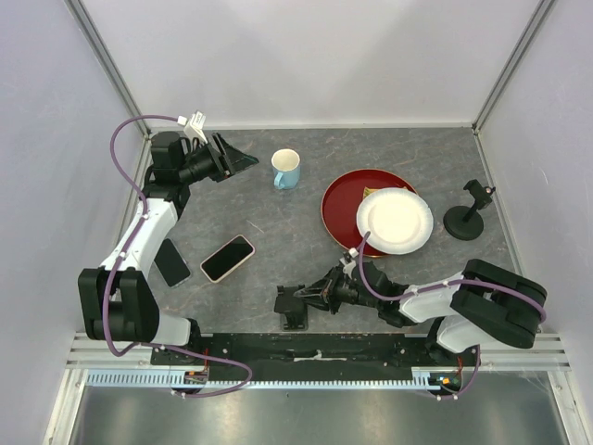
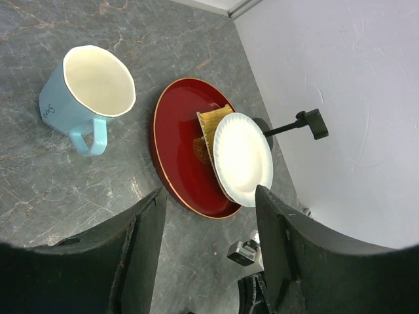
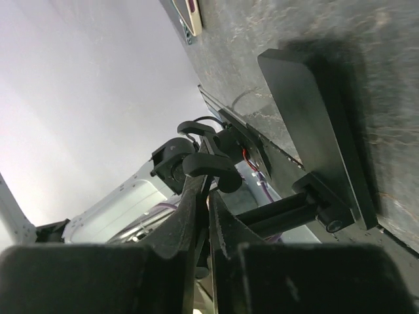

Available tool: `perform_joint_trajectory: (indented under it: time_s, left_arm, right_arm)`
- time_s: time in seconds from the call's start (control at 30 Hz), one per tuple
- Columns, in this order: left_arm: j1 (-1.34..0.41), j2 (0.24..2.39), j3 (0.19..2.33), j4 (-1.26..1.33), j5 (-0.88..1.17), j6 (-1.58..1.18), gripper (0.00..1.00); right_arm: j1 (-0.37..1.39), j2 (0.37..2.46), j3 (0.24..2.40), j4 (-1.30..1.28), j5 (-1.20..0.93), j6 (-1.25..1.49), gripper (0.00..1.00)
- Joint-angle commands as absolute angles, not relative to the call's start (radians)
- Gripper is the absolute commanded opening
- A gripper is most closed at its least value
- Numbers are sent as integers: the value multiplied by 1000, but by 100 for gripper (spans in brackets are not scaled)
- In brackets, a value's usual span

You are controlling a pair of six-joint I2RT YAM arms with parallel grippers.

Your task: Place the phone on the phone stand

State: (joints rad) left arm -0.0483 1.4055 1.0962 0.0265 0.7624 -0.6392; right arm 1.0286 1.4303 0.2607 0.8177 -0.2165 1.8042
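The phone (image 1: 227, 258), with a dark screen and pale pink case, lies flat on the grey table left of centre; its corner shows at the top of the right wrist view (image 3: 190, 13). The black phone stand (image 1: 291, 308) sits near the front edge, its base plate (image 3: 314, 131) on the table. My right gripper (image 1: 310, 297) is shut on a thin upright part of the stand (image 3: 208, 196). My left gripper (image 1: 232, 159) is open and empty, held high at the back left, far from the phone; it also shows in the left wrist view (image 2: 209, 216).
A second dark phone (image 1: 171, 262) lies left of the pink one. A blue mug (image 1: 285, 169) stands at the back. A white paper plate (image 1: 395, 221) rests on a red plate (image 1: 345, 199). A black pole stand (image 1: 468, 215) is at the right.
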Motion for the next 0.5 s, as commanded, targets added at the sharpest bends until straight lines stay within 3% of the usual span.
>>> perform_joint_trajectory:
  time_s: [0.0,0.3,0.47]
  left_arm:
    - [-52,1410,1094,64,790,-670,63]
    - [-54,1411,1094,64,792,-666,63]
    - [-55,1414,1095,64,795,-664,64]
  right_arm:
    - [1029,1477,189,885,-221,1850,15]
    - [1026,1465,190,893,-198,1821,37]
    - [1014,1451,190,882,-199,1790,60]
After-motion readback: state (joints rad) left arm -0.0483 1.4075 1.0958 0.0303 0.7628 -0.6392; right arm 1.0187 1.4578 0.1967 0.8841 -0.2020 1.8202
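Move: The phone stand is at the right fingers, which are nearly shut on its holder plate; its middle is about 2 cm back, 2 cm left and 4 cm below. The phone lies roughly 8 cm ahead and 19 cm left, with a black phone-like slab level with it and 14 cm farther left. The red plate is some 21 cm ahead and 17 cm right. From the idle left hand, the stand is about 32 cm back, 10 cm right and 22 cm below. Easing down and to its right, not quite 2 cm down and about 1.5 cm to the right, the right hand spreads its fingers from almost shut to about half open, letting go of the stand's holder plate. The wrist hardly turns; most of the opening comes after the small shift, with the hand staying around the plate. ##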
